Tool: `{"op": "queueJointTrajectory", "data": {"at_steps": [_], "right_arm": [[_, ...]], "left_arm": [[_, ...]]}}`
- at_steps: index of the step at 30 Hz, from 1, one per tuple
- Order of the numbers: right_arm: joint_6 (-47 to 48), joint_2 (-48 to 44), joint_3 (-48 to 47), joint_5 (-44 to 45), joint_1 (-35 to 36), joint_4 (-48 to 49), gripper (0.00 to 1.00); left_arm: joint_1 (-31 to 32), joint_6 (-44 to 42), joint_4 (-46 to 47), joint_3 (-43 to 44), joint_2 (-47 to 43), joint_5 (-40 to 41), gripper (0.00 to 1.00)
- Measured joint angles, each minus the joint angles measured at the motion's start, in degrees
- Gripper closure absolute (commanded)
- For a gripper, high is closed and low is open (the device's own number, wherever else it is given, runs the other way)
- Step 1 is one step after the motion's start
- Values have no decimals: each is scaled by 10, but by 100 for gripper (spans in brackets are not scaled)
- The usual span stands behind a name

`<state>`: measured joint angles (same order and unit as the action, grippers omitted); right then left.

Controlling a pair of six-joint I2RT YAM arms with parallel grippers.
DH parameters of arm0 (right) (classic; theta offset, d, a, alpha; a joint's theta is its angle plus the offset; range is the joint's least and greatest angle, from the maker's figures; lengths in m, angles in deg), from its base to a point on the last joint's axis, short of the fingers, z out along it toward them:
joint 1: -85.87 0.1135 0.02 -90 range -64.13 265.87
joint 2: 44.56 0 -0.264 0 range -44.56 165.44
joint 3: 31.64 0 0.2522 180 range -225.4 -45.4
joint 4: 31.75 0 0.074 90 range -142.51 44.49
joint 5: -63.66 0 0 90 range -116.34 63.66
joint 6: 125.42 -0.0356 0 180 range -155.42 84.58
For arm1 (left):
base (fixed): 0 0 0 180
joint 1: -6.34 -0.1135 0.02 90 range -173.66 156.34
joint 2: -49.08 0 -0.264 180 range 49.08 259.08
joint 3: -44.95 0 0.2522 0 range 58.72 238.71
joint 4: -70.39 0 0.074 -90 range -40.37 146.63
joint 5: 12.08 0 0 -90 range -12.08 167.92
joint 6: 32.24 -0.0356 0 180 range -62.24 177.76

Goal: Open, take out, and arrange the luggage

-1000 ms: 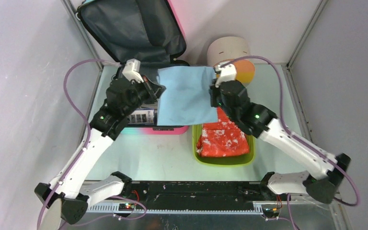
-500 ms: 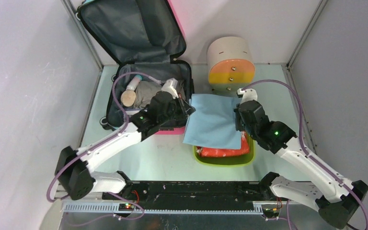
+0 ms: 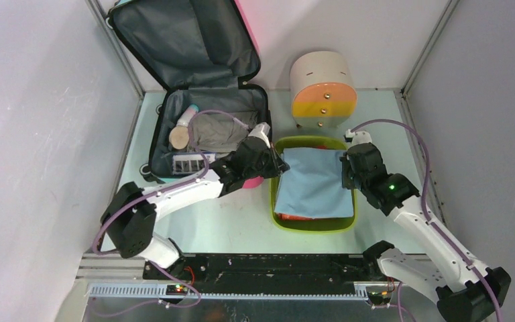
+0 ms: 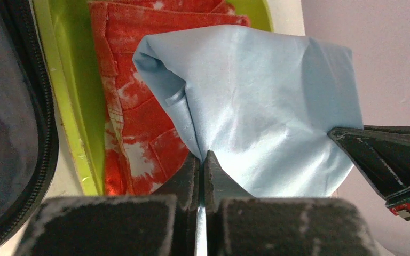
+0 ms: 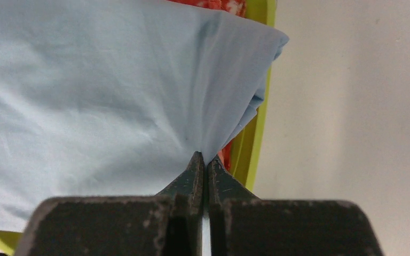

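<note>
The luggage [image 3: 181,40] lies open at the back left, its lid leaning on the wall and its dark lining [image 4: 5,106] showing. A light blue cloth [image 3: 315,181] is spread over the lime-green tray [image 3: 308,225], covering most of an orange and white garment [image 4: 139,106]. My left gripper [image 3: 278,164] is shut on the cloth's left corner. My right gripper [image 3: 345,171] is shut on its right corner. In the left wrist view the cloth [image 4: 256,106] bunches into my left gripper [image 4: 202,157]. In the right wrist view the cloth [image 5: 96,106] pinches into my right gripper [image 5: 203,157].
A beige cylinder with an orange-yellow face [image 3: 322,87] stands behind the tray. Inside the luggage lie a grey fabric bundle [image 3: 218,131], a small bottle [image 3: 186,117] and a round tan item [image 3: 178,137]. Walls close in the table on three sides.
Both grippers have carried the blue cloth from in front of the luggage rightward and down onto the green tray, over the orange garment. The luggage's contents are now uncovered.
</note>
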<state>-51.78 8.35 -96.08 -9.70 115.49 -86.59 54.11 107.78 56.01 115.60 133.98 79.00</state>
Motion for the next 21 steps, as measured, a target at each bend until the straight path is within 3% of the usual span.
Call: {"op": "queueJointTrajectory", "data": {"at_steps": [6, 14, 21], "right_arm": [[22, 7, 51, -22, -33, 48, 100], [48, 94, 74, -50, -75, 137, 100], [66, 131, 87, -55, -94, 185, 100]], "left_arm": [[2, 6, 15, 0, 44, 3, 100], [2, 4, 18, 26, 108, 5, 100], [2, -17, -14, 34, 114, 33, 100]]}}
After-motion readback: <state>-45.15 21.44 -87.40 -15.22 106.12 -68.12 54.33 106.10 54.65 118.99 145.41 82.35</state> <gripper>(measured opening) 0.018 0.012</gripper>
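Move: The green tray is centred about 8 cm right of the left hand, 4 cm back and some 13 cm below; the red clothes lie in its middle, a little higher. The open suitcase stands about 21 cm left of that hand and 11 cm farther out. From the right hand, the tray and the clothes are some 9 cm left, level fore-and-aft and below; the drawer cabinet is about 7 cm left and 21 cm ahead. Still pinching the blue cloth, both hands sink some 7 cm towards the tray, the right also edging forward. ##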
